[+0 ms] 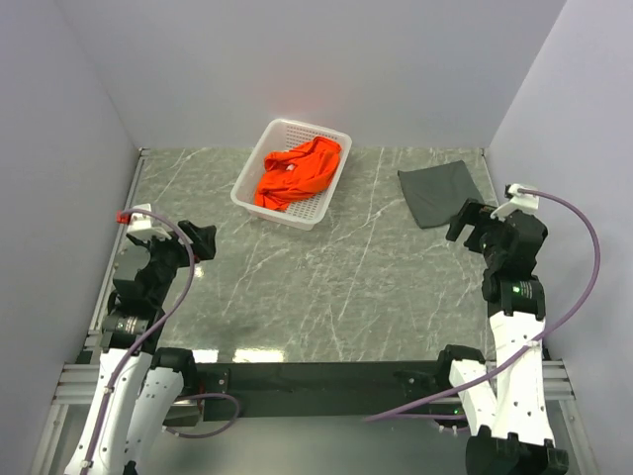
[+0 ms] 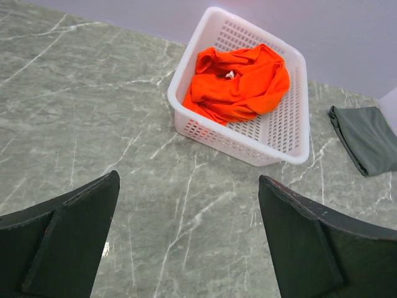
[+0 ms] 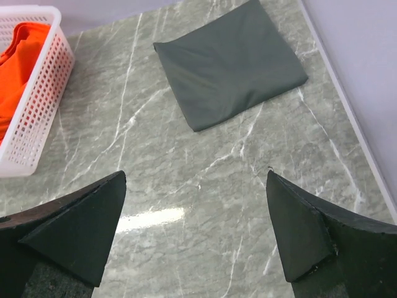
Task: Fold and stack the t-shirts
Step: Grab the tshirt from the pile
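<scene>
An orange t-shirt (image 1: 298, 172) lies crumpled inside the white lattice basket (image 1: 253, 201) at the back middle of the table; the left wrist view has it too, orange t-shirt (image 2: 239, 81) in the basket (image 2: 248, 144). A dark grey t-shirt (image 1: 437, 191) lies folded flat at the back right, and in the right wrist view the grey t-shirt (image 3: 230, 63) is just ahead of the fingers. My left gripper (image 1: 203, 240) hovers at the left side, open and empty, as does the left gripper (image 2: 188, 180). My right gripper (image 1: 470, 223) stands open just in front of the grey shirt, right gripper (image 3: 196, 176) holding nothing.
The grey marble tabletop (image 1: 336, 287) is walled in by pale panels at the back and both sides. A metal rail (image 1: 129, 198) runs along the left edge. The basket's corner (image 3: 31, 93) shows left of the right gripper.
</scene>
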`<move>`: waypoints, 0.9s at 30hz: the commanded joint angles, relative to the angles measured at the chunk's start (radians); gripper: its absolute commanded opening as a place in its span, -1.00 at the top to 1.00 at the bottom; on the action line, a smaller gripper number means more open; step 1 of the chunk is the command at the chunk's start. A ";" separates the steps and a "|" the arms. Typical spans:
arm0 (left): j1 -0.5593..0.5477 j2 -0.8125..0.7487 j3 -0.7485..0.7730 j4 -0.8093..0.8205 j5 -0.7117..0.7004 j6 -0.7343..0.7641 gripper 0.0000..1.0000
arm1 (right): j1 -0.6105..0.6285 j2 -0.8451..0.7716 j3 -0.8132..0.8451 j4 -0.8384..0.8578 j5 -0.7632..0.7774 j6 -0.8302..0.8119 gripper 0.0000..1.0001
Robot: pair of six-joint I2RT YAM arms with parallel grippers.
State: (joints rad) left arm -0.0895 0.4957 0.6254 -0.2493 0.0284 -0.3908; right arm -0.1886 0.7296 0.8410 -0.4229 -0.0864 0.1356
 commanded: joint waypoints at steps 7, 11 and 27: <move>-0.010 0.023 0.033 0.015 0.041 -0.043 -0.99 | -0.005 -0.021 -0.034 -0.178 -0.692 -0.573 -1.00; -0.010 0.037 0.036 0.013 0.041 -0.069 -0.99 | -0.006 0.005 -0.075 -0.134 -0.765 -0.545 -1.00; -0.016 0.400 0.207 0.133 0.261 -0.301 -0.99 | -0.040 0.051 -0.129 -0.030 -0.852 -0.516 -1.00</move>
State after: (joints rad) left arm -0.0975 0.8490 0.7601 -0.1993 0.2127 -0.6453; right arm -0.2214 0.7929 0.7010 -0.4999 -0.9188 -0.3695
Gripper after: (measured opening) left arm 0.994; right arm 0.999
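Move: The orange t-shirt lies crumpled in the white basket, about 24 cm ahead of my left hand, 23 cm to its right and 21 cm below; the basket's middle is nearly the same spot. From my right hand the orange t-shirt is some 21 cm ahead and 39 cm to the left. The grey folded shirt lies about 17 cm ahead of my right hand and 3 cm to its left, flat on the table. I swing my right hand about 11 cm left, sinking 6 cm and drawing back slightly, past my side of the grey shirt towards mid-table while it turns some 50 degrees counter-clockwise. My left hand creeps right and down, then speeds up forward and right towards the basket, tipping its fingers down and dropping its left side. Both grippers stay wide open and empty. ##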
